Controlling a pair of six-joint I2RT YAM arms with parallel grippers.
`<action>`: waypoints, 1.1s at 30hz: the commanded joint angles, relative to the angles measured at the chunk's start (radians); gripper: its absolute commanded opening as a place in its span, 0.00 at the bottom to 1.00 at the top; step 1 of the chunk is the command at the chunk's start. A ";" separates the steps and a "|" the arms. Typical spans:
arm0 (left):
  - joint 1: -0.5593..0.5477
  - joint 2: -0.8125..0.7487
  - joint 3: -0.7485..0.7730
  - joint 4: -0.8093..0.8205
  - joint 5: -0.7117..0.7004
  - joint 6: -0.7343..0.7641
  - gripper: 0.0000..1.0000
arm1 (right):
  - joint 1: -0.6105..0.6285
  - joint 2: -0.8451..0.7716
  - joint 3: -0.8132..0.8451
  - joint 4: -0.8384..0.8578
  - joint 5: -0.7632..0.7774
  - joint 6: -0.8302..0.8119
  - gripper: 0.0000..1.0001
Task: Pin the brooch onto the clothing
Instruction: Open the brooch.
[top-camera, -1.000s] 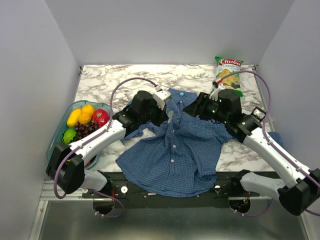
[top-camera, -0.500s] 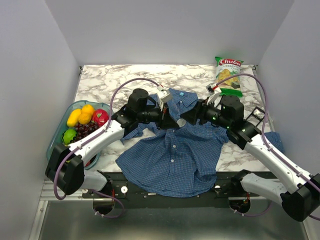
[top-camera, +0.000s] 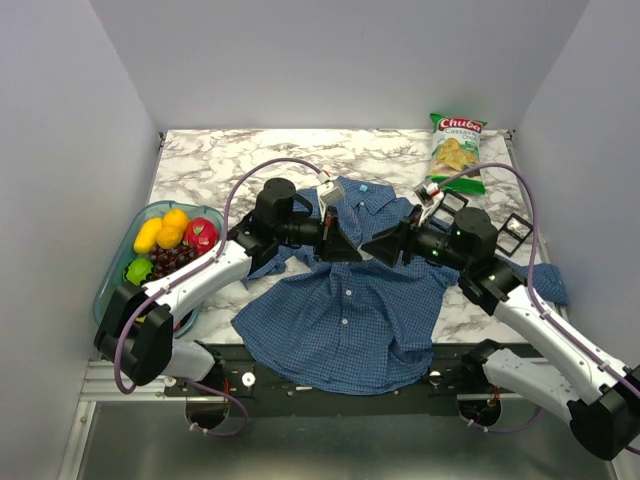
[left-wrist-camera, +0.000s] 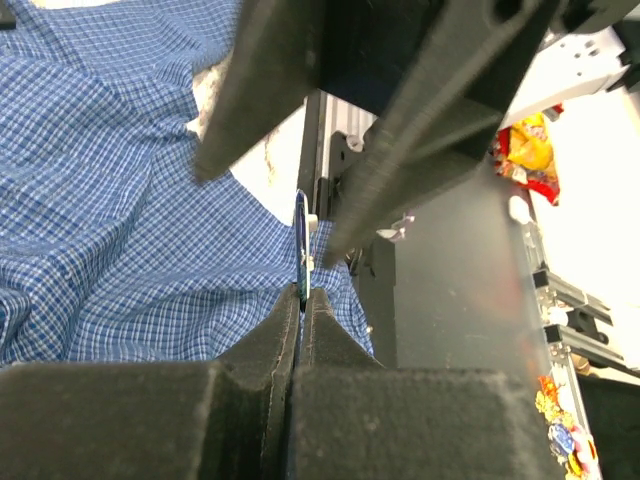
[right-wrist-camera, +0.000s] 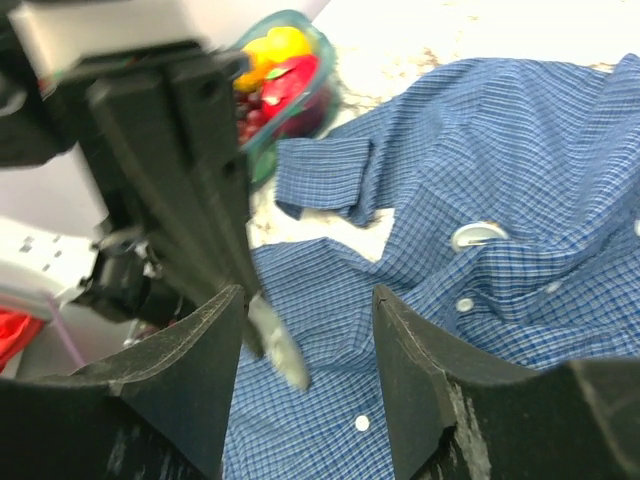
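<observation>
The clothing (top-camera: 350, 320), a blue checked shirt, lies spread over the table's front edge, its collar toward the back. My left gripper (top-camera: 348, 249) hovers above the shirt's chest, shut on the brooch (left-wrist-camera: 301, 235), a thin piece seen edge-on that sticks out past the fingertips. In the right wrist view the brooch (right-wrist-camera: 280, 348) shows as a pale grey oval. My right gripper (top-camera: 373, 246) faces the left one tip to tip and is open; the brooch is just by its left finger (right-wrist-camera: 215, 330). A white round piece (right-wrist-camera: 477, 235) lies on the shirt by the buttons.
A clear bowl (top-camera: 112, 262) of fruit sits at the left edge. A green chips bag (top-camera: 456, 150) lies at the back right. One shirt sleeve (top-camera: 548, 283) trails off to the right, under the right arm.
The left gripper has lifted from the collar area and both have turned to face each other above the shirt. The left one carries the brooch. The right jaws have narrowed slightly.
</observation>
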 joint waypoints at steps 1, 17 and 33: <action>0.016 0.007 -0.012 0.108 0.053 -0.060 0.00 | -0.002 -0.056 -0.041 0.008 -0.102 -0.022 0.61; 0.018 0.002 -0.021 0.150 0.067 -0.093 0.00 | -0.002 -0.120 -0.046 -0.012 -0.122 -0.041 0.48; 0.016 0.001 -0.032 0.182 0.076 -0.118 0.00 | -0.002 -0.119 -0.047 0.014 -0.116 -0.029 0.34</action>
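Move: My left hand still holds the brooch, whose disc stands about 2 cm to the right beyond its fingertips and roughly 1 cm forward. From my open right hand the brooch is some 2 cm back, 1 cm left and 1 cm lower. The shirt collar lies about 16 cm ahead of the right hand, 15 cm below it; a black frame lies level with the collar, some 22 cm to the right. I draw my right hand back about 3.5 cm, turning it slightly counter-clockwise, so that its fingers centre around the free edge of the brooch. There it holds still while the fingers close from well open to about a third, short of a pinch. My left hand keeps the brooch pinched and lifts it nearly 2 cm early on, rolling a little. ##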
